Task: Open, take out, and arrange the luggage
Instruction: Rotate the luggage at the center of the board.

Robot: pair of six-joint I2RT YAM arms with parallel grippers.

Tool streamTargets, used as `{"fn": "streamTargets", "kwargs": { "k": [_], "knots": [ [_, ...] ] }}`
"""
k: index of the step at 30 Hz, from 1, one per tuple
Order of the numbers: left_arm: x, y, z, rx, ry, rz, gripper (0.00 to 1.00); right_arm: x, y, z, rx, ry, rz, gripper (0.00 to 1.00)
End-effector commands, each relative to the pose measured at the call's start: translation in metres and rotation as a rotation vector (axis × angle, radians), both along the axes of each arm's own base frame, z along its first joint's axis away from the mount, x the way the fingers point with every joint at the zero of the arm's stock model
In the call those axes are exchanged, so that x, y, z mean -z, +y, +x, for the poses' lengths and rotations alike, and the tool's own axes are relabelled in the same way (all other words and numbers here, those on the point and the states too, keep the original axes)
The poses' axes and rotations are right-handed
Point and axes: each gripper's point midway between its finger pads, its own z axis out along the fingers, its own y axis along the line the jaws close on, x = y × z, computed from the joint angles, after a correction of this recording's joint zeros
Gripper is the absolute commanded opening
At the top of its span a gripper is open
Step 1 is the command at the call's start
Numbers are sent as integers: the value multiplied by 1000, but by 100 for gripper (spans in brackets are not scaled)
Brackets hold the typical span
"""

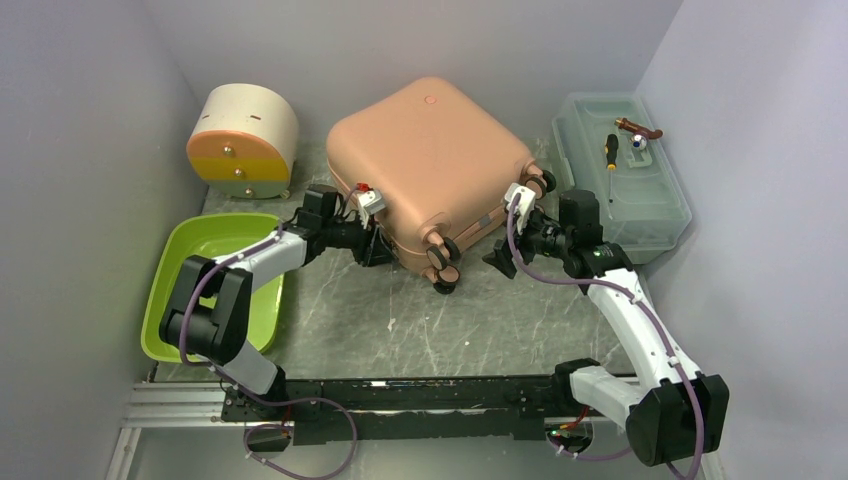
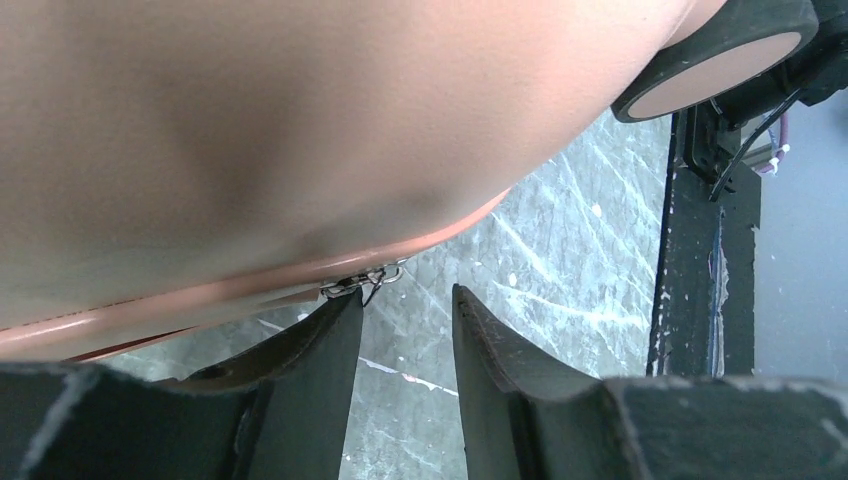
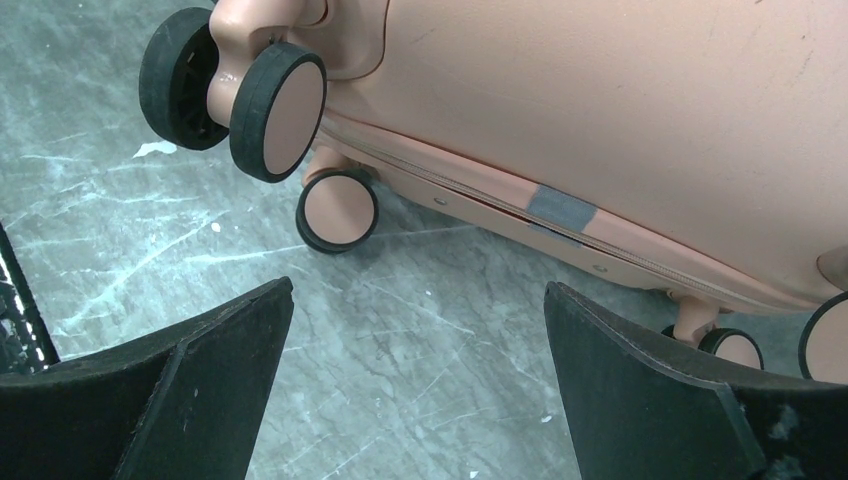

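Note:
The salmon-pink luggage (image 1: 430, 160) lies flat and zipped at the back middle of the table, its dark wheels (image 1: 440, 265) toward me. My left gripper (image 1: 375, 245) is at its near-left edge. In the left wrist view the shell (image 2: 300, 120) fills the top, and the metal zipper pull (image 2: 365, 280) hangs at the tip of one finger (image 2: 335, 340). The left gripper (image 2: 405, 300) has a narrow gap with nothing in it. My right gripper (image 3: 418, 290) stands wide open over bare table beside the wheels (image 3: 280, 110), facing the zipper seam and a grey patch (image 3: 560, 208).
A lime-green tray (image 1: 215, 285) sits at the left under the left arm. A cream half-round box (image 1: 243, 140) stands at the back left. A translucent toolbox (image 1: 620, 175) with a screwdriver (image 1: 611, 152) on its lid stands at the right, close to the right arm. Walls close three sides.

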Motion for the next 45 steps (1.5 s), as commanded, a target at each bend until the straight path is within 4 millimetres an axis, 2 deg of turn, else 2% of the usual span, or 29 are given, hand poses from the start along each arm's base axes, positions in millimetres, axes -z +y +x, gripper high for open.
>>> {"fn": "streamTargets", "kwargs": {
  "k": [1, 12, 15, 17, 19, 28, 32, 38, 42, 45],
  "knots": [
    [-60, -18, 9, 69, -210, -141, 43, -5, 2, 1, -25, -25, 8, 100],
    [-54, -14, 31, -44, -223, -95, 32, -5, 2, 3, -17, -21, 4, 100],
    [-56, -14, 33, -51, -222, -98, 22, -4, 2, 4, -18, -19, 3, 100],
    [-57, -15, 34, -50, -218, -100, 7, -3, 2, 4, -17, -18, 4, 100],
    [-57, -15, 35, -54, -215, -96, 0, -4, 1, 5, -12, -19, 5, 100],
    [-63, -17, 27, -25, -199, -116, 0, -23, -6, 23, 86, -45, 12, 100],
    [-58, -26, 10, 30, -222, -74, 0, -32, -14, 42, 175, -60, 5, 100],
    [-51, -38, -7, 86, -226, -48, 0, -36, -28, 87, 324, -37, 3, 100],
    [-54, -44, -10, 100, -226, -44, 0, -28, -22, 118, 335, 39, 25, 100],
    [-53, -49, -15, 114, -234, -16, 0, -10, -10, 133, 300, 134, 41, 100]
  ]
}}
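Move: The left hand's half-open fingers straddle the luggage's metal zipper pull, which is about 1 cm ahead and 1 cm right at fingertip height. From that hand, the luggage's middle is some 14 cm ahead and 9 cm right, and its near wheels about 12 cm right and 2 cm back. From the right hand, the luggage's far wheels are roughly 13 cm ahead, 6 cm right and 9 cm below; the luggage's middle is about 15 cm ahead and 15 cm left. The left fingers shut on the zipper pull, pinching it at their tips, then tug it about 2 cm to the right and 1.5 cm back, along the seam towards the near wheels. Late on, the wide-open right hand sweeps forward some 11 cm and slightly right, towards the far wheels, swinging about 15 degrees clockwise and coming close to the luggage's wheeled side; a touch there can't be made out. ##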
